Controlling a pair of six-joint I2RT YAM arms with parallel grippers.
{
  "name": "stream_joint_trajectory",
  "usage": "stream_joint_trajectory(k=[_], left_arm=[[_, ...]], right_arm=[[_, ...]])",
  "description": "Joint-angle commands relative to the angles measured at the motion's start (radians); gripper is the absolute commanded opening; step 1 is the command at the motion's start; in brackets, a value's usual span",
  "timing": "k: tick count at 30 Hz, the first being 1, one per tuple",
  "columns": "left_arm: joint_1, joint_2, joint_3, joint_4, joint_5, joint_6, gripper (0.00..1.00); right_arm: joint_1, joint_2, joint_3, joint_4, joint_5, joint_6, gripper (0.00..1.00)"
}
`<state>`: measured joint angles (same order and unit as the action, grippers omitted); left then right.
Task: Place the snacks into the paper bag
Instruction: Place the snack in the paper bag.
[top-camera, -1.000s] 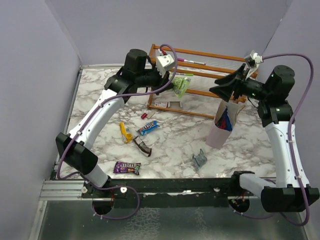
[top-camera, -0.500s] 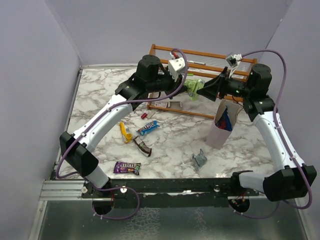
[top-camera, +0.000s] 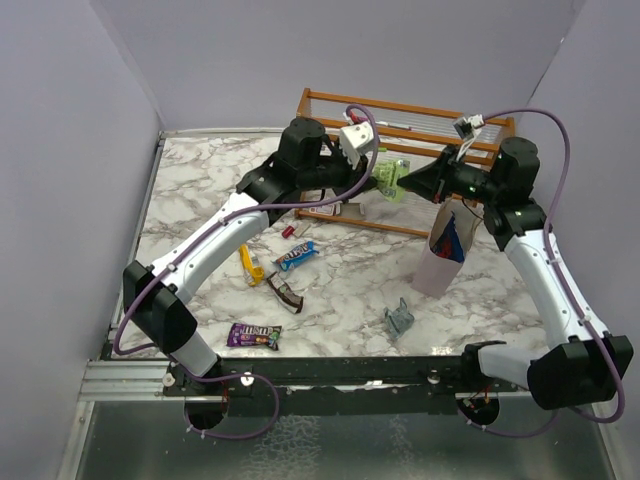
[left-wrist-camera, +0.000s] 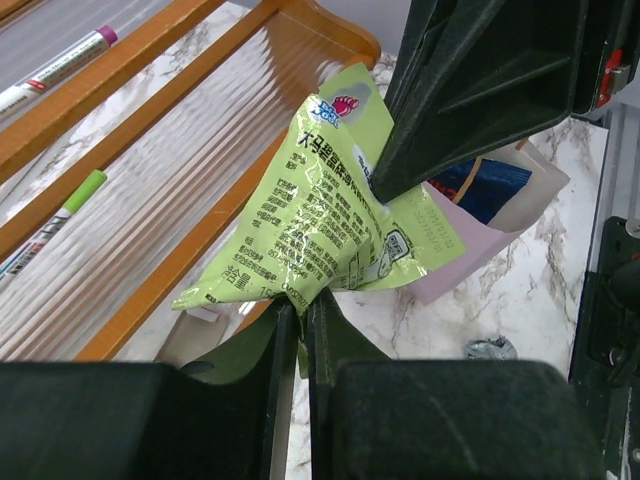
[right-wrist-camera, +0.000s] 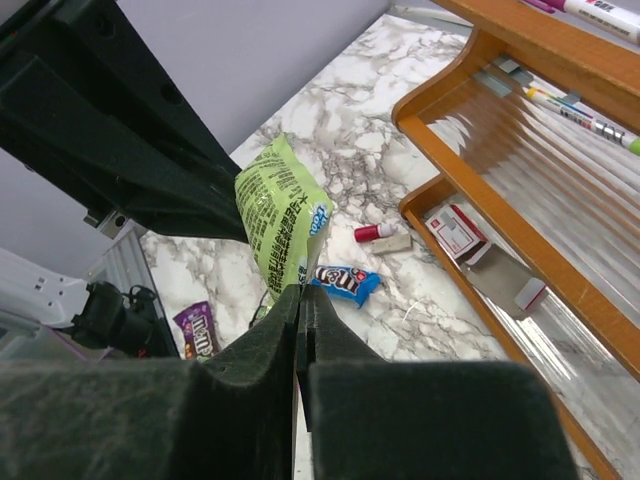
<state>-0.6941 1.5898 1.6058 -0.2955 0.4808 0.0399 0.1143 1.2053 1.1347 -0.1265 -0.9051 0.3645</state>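
A green snack packet hangs in the air above the wooden rack, held from both sides. My left gripper is shut on one edge of the packet, and my right gripper is shut on the opposite edge. The pale lilac paper bag stands just below and right of them, with a red-blue snack inside. On the marble lie a yellow snack, a blue-white one, a dark brown one, a purple one and a grey-teal one.
The wooden rack with clear ribbed shelves stands at the back, with markers on it. A tiny red cylinder and a flat white card lie by its near edge. Walls close in the left, the right and the back.
My left arm carried the green packet to the right. My right gripper swung left from above the bag, met the packet and shut on its edge.
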Motion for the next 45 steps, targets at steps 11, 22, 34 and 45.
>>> stream_joint_trajectory(k=[11, 22, 34, 45], left_arm=[[-0.011, -0.075, -0.061, -0.058, -0.012, 0.131, 0.53], [-0.011, -0.17, -0.173, -0.13, -0.253, 0.286, 0.72], [-0.011, -0.225, -0.225, -0.129, -0.352, 0.332, 0.83], [-0.011, -0.224, -0.247, -0.094, -0.383, 0.339, 0.84]], right_arm=[[-0.009, -0.148, 0.023, -0.079, 0.171, -0.188, 0.01], [-0.061, -0.284, 0.142, -0.351, 0.474, -0.415, 0.01], [-0.136, -0.411, 0.188, -0.625, 0.579, -0.562, 0.01], [-0.194, -0.441, 0.153, -0.818, 0.533, -0.622, 0.01]])
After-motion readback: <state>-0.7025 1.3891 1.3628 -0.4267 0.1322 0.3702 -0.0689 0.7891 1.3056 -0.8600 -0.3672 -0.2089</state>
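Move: The green snack packet is pinched between both hands, about 2 cm to the left of the right hand point and some 5 cm to the right of the left one. From the right hand, the paper bag's middle lies roughly level fore-and-aft, 10 cm to the right and 20 cm down. The shelf rack stands some 18 cm ahead and 2 cm right; the grey crumpled thing lies 10 cm back, 2 cm right. From the left hand the bag is about 17 cm right. The green packet passes wholly to the right hand as the left fingers open wide, sink and draw off some 9 cm to the left. The right hand keeps its pinch and carries the packet about 15 cm right and 8 cm back, first rising, then sinking again, while its fingers swing some 30 degrees clockwise to point forward and slightly down over the bag's mouth. ##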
